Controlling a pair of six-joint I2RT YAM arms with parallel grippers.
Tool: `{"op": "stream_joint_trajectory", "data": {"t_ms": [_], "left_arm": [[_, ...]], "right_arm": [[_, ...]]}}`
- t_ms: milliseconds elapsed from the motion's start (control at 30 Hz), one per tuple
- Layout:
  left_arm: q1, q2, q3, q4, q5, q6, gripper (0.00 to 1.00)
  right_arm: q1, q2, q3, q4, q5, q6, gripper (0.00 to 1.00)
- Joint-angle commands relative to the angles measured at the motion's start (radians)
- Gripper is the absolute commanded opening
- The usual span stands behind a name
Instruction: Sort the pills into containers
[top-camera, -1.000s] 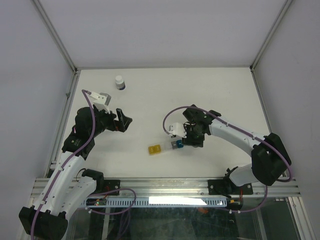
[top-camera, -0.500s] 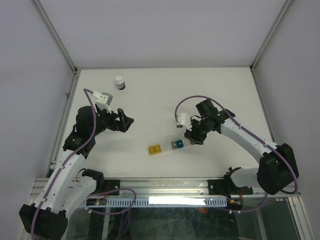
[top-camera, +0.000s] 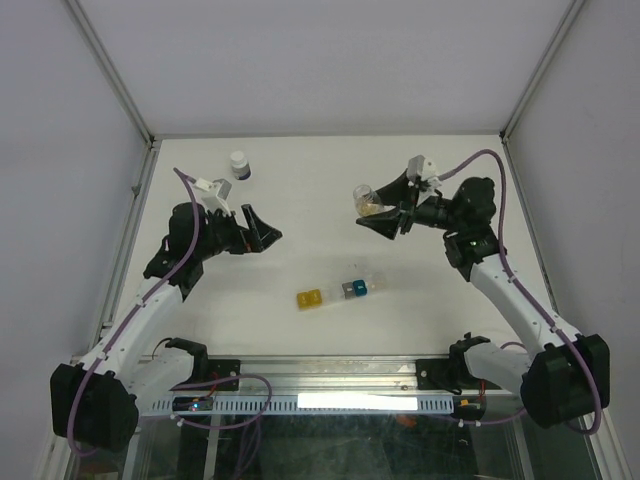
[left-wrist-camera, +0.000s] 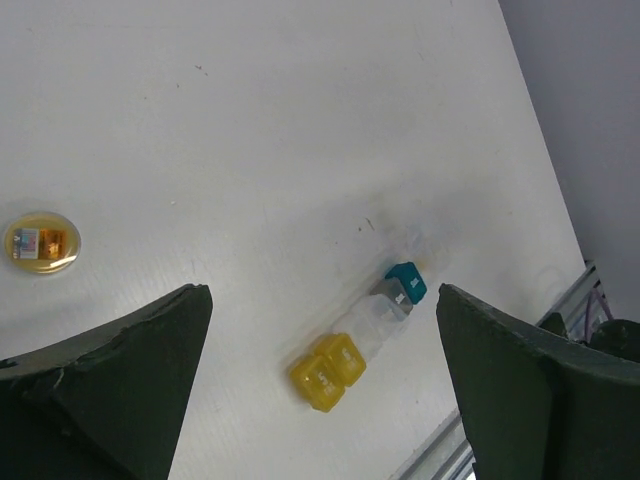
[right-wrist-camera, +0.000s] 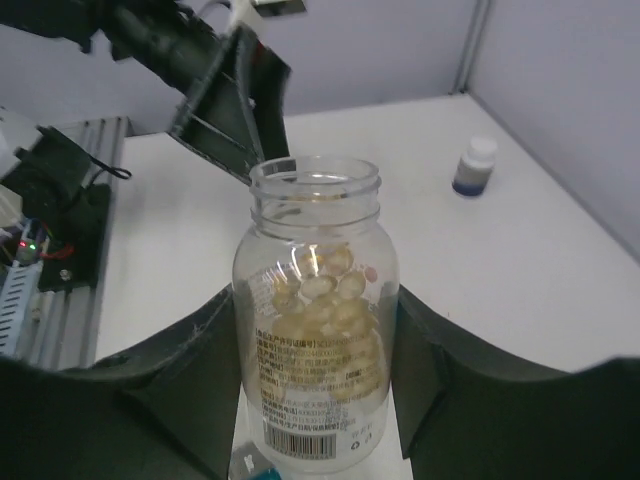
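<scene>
My right gripper (top-camera: 385, 205) is shut on a clear vial (top-camera: 367, 200) and holds it above the table, its open mouth turned up. In the right wrist view the vial (right-wrist-camera: 315, 330) sits between the fingers (right-wrist-camera: 200, 370), and pale amber pills (right-wrist-camera: 325, 295) fill its lower half. The containers (top-camera: 340, 292) lie as a short strip on the table: yellow (left-wrist-camera: 327, 372), clear (left-wrist-camera: 375, 320), blue (left-wrist-camera: 405, 283). My left gripper (top-camera: 262, 232) hangs open to the left of the strip, holding nothing (left-wrist-camera: 322, 295).
A white-capped dark bottle (top-camera: 239, 164) stands at the far left, also behind the vial as the bottle (right-wrist-camera: 473, 165). A small round yellow-orange thing (left-wrist-camera: 42, 243) shows at the left; I cannot tell what it is. Metal rails (top-camera: 330, 375) line the near edge.
My right arm has lifted the vial away from the strip and swung it up toward the far side of the table, tipping it upright. The left gripper has moved slightly right.
</scene>
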Motion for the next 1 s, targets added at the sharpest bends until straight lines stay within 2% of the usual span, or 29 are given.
{"op": "stream_joint_trajectory", "data": {"t_ms": [0,33,67,167,200,367,500,633,767,967], "left_arm": [[0.011,-0.007,0.025,0.045,-0.037,-0.088,0.99],[0.012,-0.007,0.036,0.013,-0.068,-0.070,0.99],[0.012,-0.002,0.054,-0.031,-0.104,-0.048,0.98],[0.012,0.029,0.101,-0.146,-0.211,0.012,0.97],[0.011,0.042,0.112,-0.171,-0.226,0.019,0.97],[0.011,0.157,0.170,-0.271,-0.331,0.056,0.93],[0.011,0.297,0.233,-0.321,-0.401,0.107,0.90],[0.011,0.448,0.300,-0.334,-0.458,0.148,0.85],[0.010,0.588,0.364,-0.335,-0.413,0.165,0.75],[0.010,0.692,0.408,-0.347,-0.448,0.175,0.67]], "right_arm": [[-0.003,-0.006,-0.110,1.225,-0.165,0.868,0.00],[-0.002,-0.009,-0.118,1.313,-0.155,0.940,0.00],[-0.001,-0.028,-0.132,1.287,-0.136,0.911,0.00],[-0.006,-0.151,-0.181,0.864,-0.036,0.623,0.00],[-0.005,-0.190,-0.196,0.782,-0.028,0.575,0.00],[-0.008,-0.281,-0.290,0.734,-0.140,0.505,0.00],[-0.020,-0.279,-0.285,0.529,-0.148,0.321,0.00],[-0.041,-0.253,-0.289,0.504,-0.160,0.302,0.00],[-0.051,-0.245,-0.287,0.505,-0.172,0.302,0.00],[-0.057,-0.225,-0.289,0.502,-0.182,0.303,0.00]]}}
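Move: Some 7 cm ahead, 6 cm left and 17 cm below the open left hand lies the jar lid, flat on the table. The white bottle stands about 20 cm beyond the lid and 7 cm to its left; the pill organizer lies roughly 12 cm nearer the base and 26 cm to its right. From the right hand, which holds the open jar, the lid is about 8 cm ahead, 31 cm left and 27 cm down, the organizer some 4 cm back, 7 cm left and as far down. Dropping towards the lid, the left hand sinks about 14 cm while going some 6 cm left and 5 cm forward, its fingers tipping steeply down and starting to close but still wider than the lid. The right hand keeps the jar pinched, lifts it about 8 cm while drawing it back, then eases down and slightly forward to stop. ##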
